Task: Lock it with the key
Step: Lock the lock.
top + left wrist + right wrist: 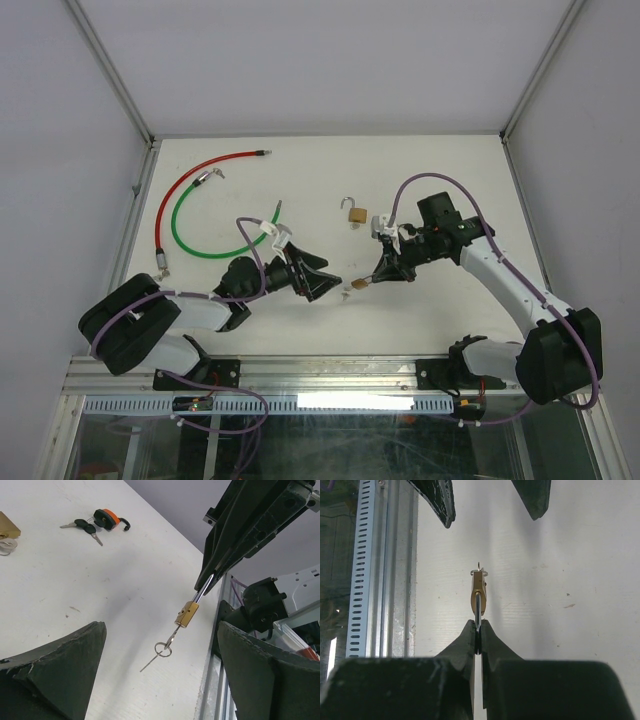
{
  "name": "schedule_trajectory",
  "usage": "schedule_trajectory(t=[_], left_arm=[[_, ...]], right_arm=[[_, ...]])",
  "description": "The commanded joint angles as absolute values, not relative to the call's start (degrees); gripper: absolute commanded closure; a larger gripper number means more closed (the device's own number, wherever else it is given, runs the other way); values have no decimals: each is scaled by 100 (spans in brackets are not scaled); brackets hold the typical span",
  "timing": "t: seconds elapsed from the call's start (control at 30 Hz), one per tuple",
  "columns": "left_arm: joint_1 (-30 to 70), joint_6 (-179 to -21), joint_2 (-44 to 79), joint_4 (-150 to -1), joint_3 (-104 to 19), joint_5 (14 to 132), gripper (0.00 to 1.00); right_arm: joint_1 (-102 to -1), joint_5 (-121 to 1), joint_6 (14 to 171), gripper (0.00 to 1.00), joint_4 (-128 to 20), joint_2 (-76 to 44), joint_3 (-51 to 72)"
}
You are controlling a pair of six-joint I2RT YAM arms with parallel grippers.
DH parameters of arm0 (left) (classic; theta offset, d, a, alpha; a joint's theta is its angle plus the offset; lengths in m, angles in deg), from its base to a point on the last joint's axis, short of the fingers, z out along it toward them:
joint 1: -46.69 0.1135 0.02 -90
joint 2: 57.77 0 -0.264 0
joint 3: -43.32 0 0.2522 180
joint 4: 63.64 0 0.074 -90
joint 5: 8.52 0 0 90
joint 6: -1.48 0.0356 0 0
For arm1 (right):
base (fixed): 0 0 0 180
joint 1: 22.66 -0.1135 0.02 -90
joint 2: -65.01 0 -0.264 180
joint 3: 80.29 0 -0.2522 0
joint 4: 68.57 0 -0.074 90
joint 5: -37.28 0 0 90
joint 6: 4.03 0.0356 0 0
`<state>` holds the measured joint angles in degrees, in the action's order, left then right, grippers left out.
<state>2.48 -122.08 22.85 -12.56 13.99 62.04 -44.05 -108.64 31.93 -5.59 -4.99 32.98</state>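
A small brass padlock (358, 285) (187, 614) (479, 591) hangs above the table. My right gripper (374, 280) (477, 630) is shut on its steel shackle. A key (173, 637) sticks out of the lock's far end, with a wire ring (163, 649) dangling from it. My left gripper (327, 279) (161, 628) is open wide and faces the key end of the lock, a short gap away, touching nothing. Its two fingers (441, 500) show at the top of the right wrist view.
A second brass padlock (355, 213) (7, 526) lies on the table with its shackle open. An orange and black padlock (106, 518) with keys (82, 527) lies beyond it. A red cable (184, 186) and a green cable (198, 243) curve at the back left. The metal table rail (375, 580) runs close by.
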Motion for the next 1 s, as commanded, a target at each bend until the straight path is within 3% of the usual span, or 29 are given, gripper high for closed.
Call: schedule_trajectory(t=[0.0,0.23,0.33,0.77,0.97], left_arm=[[255,-12197,2170,-1063,1469,6382,4],[-402,-10749,2049,-1059,1701,7270,10],[-729,-10158,2206,-755,1707,7479,17],[-956,-10030,2876,-848,1247,7478,46],[-956,-10157,3030,-753,1088,7134,48]], right_arm=[[-4351,-11213,3139,100,-631,-288,3227],[-4338,-11247,3156,100,-631,-298,3229],[-4324,-11274,3160,100,-629,-309,3227],[-4299,-11305,3148,100,-630,-293,3254],[-4297,-11301,3139,100,-628,-303,3251]])
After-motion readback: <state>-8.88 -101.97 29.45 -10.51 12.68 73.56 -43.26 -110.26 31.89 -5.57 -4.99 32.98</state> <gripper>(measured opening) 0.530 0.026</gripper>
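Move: Between the two hands, the key sticks out of the small brass lock that the right fingers hold by its shackle. From the left hand the key lies about 4 cm to the right, 3 cm back and 3 cm lower; the lock body is some 7 cm right, 2 cm back and 2 cm lower. A second padlock lies about 14 cm ahead, 7 cm right and 13 cm down. From the right hand the key is roughly 8 cm left, 1 cm back and 4 cm down. Closing from wide open to about half, the left fingers come in around the key. The left hand first sinks some 4 cm and draws back nearly 3, then eases right towards the lock, recovering about a centimetre forward and up, and rolls some 20 degrees clockwise as seen along its fingers. The right hand stays in place, keeping its grip on the shackle; the left fingers aren't yet shut on the key. ##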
